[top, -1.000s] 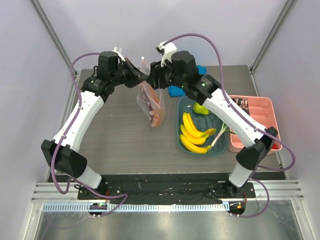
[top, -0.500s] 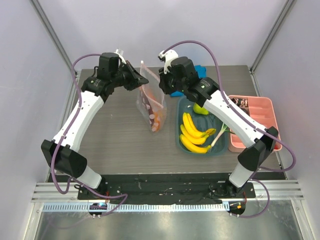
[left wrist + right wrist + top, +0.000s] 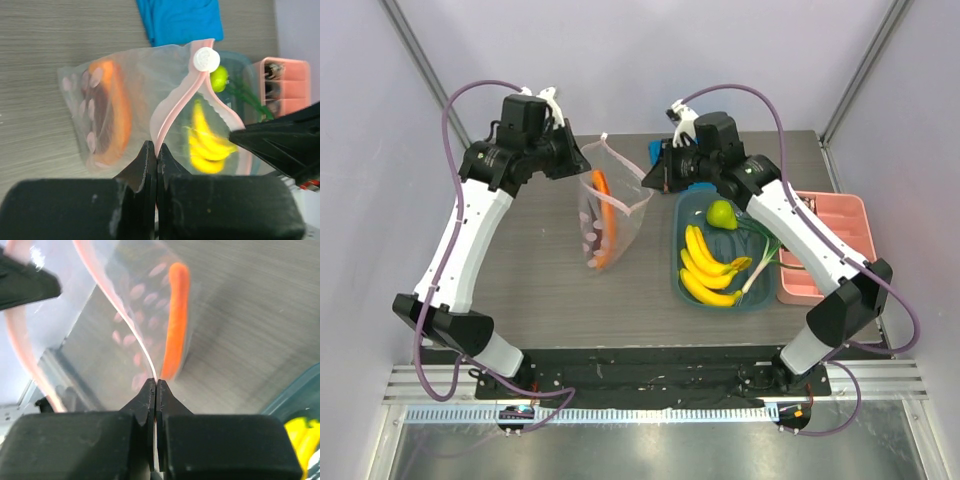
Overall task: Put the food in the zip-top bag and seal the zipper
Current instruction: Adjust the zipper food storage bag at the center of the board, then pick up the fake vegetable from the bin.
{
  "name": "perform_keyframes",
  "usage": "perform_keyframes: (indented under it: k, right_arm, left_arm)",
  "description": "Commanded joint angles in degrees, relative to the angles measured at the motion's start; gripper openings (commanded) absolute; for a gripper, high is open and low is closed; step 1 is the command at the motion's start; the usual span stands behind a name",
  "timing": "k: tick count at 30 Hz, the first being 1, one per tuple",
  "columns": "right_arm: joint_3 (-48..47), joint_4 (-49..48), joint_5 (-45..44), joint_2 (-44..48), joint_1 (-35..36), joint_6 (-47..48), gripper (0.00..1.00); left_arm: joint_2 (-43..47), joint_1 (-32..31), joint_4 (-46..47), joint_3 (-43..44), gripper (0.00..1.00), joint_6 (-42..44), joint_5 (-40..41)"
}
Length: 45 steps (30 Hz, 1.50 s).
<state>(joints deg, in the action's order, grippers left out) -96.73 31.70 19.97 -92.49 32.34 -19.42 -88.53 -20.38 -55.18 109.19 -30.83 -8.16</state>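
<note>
The zip-top bag (image 3: 588, 238) hangs upright over the table with its mouth spread between both grippers. My left gripper (image 3: 582, 158) is shut on the pink zipper (image 3: 172, 107) strip at the left rim, below the white slider (image 3: 206, 59). My right gripper (image 3: 653, 180) is shut on the opposite rim edge (image 3: 127, 320). An orange carrot (image 3: 606, 215) stands inside the bag. The banana bunch (image 3: 706, 266), a green fruit (image 3: 721, 213) and a green onion (image 3: 760, 264) lie in the teal tub (image 3: 681, 288).
A pink divided tray (image 3: 832, 250) with small pieces sits right of the tub. Behind the right gripper a blue folded cloth (image 3: 658, 152) lies on the table. Purple cables loop above both arms.
My right gripper has shut on the bag's right rim. The left arm has drawn back to the left, the bag has shifted left and its mouth is pulled wide.
</note>
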Motion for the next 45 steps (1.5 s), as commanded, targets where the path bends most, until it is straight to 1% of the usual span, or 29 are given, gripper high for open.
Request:
perform_keyframes:
  k: [1,2,5,8,10,11,12,15,16,18,19,22,23,24,27,29,30,32,33,37,40,45]
  right_arm:
    - [4.52,-4.02,2.81,2.58,0.19,-2.21,0.01]
    - [6.27,-3.84,0.97,2.4,-0.34,-0.81,0.01]
    - [8.57,-2.79,-1.68,1.87,-2.53,1.05,0.01]
    - [9.19,-1.03,-2.74,1.78,-4.03,1.93,0.01]
    - [8.67,-0.42,-2.3,2.31,-5.0,2.98,0.01]
    - [8.31,-0.24,-2.21,2.66,-5.18,3.42,0.02]
    - [7.96,0.11,-2.13,2.92,-5.27,4.47,0.15]
    - [5.59,1.69,-2.48,4.07,-5.62,6.58,0.42]
    - [4.19,3.7,-2.65,4.42,-6.23,7.81,0.56]
    - [2.78,8.17,-4.05,5.65,-7.11,9.66,0.65]
    - [2.08,9.68,-4.32,6.17,-8.5,12.45,0.67]
    - [2.15,17.23,-4.32,9.25,-11.93,19.13,0.7]
    - [2.59,19.17,-6.24,10.04,-12.82,23.85,0.71]
    - [3.29,22.58,-7.73,11.53,-13.52,25.73,0.73]
    - [6.63,28.56,-12.48,13.47,-15.11,32.76,0.75]
    - [9.88,30.25,-15.12,15.75,-15.64,36.36,0.74]
    - [10.76,32.35,-16.18,16.37,-15.99,40.47,0.74]
    - [13.22,34.47,-17.06,16.99,-16.34,45.76,0.75]
    - [14.19,34.74,-19.68,16.99,-16.86,48.05,0.75]
    - [14.29,34.31,-24.7,13.57,-19.41,46.15,0.75]
    - [13.33,33.16,-28.13,9.18,-20.9,44.48,0.72]
    - [9.72,33.16,-28.76,0.4,-23.11,43.94,0.72]
  left_arm:
    - [-3.13,-0.8,-5.46,-0.11,0.0,8.76,3.5]
    - [-4.18,-0.8,-5.64,-1.33,0.0,9.46,4.55]
    - [-6.03,-0.8,-5.99,-1.0,0.0,11.49,6.75]
    - [-6.83,-0.8,-4.24,-0.11,0.0,11.58,6.93]
    - [-6.13,-0.8,-1.34,-0.29,0.0,11.49,6.24]
    - [-6.21,-0.8,-0.73,-0.12,0.0,11.23,5.53]
    - [-6.74,-0.8,-0.2,0.32,0.0,11.06,3.79]
    - [-7.97,-0.97,-0.28,2.08,0.0,9.74,-0.17]
    - [-8.41,-1.15,-0.37,2.34,0.0,8.78,-0.71]
    - [-8.67,-1.41,0.33,2.08,0.0,8.24,-1.41]
    - [-8.68,-1.5,0.51,1.74,0.0,8.15,-1.68]
    - [-8.68,-1.77,0.86,1.56,0.0,7.8,-1.94]
    - [-8.68,-1.94,1.04,1.56,0.0,7.63,-1.86]
    - [-8.59,-1.86,1.12,1.47,0.0,7.54,-2.03]
    - [-8.5,-2.29,1.39,1.21,0.0,7.19,-2.03]
    - [-8.5,-2.56,1.48,0.94,0.0,7.19,-2.21]
    - [-8.5,-2.64,1.56,0.94,0.0,7.19,-2.12]
    - [-8.41,-2.91,1.48,0.76,0.0,7.27,-2.12]
    - [-8.5,-3.0,1.3,0.68,0.0,7.27,-2.03]
    - [-8.24,-3.17,1.39,0.68,0.0,7.45,-2.12]
    - [-8.15,-3.17,1.3,0.5,0.0,7.45,-1.77]
    - [-8.15,-3.17,1.3,0.41,0.0,7.36,-2.03]
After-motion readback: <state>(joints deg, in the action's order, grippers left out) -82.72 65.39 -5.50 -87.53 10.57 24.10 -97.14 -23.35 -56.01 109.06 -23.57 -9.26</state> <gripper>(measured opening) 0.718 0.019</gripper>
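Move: The right hand, pinching the bag's right rim, has the spring onion some 27 cm to its right, 7 cm back and 24 cm below. At about that depth, the bananas lie 15 cm right and 10 cm back, the pear 18 cm right and 2 cm ahead, the pink crate 42 cm right and 5 cm back. From the left hand, pinching the other rim, the bag's filled lower end is about 7 cm back, 3 cm right, 25 cm below. Both hands lower the bag about 7 cm; the right releases its rim and sweeps 25 cm right, then down. ##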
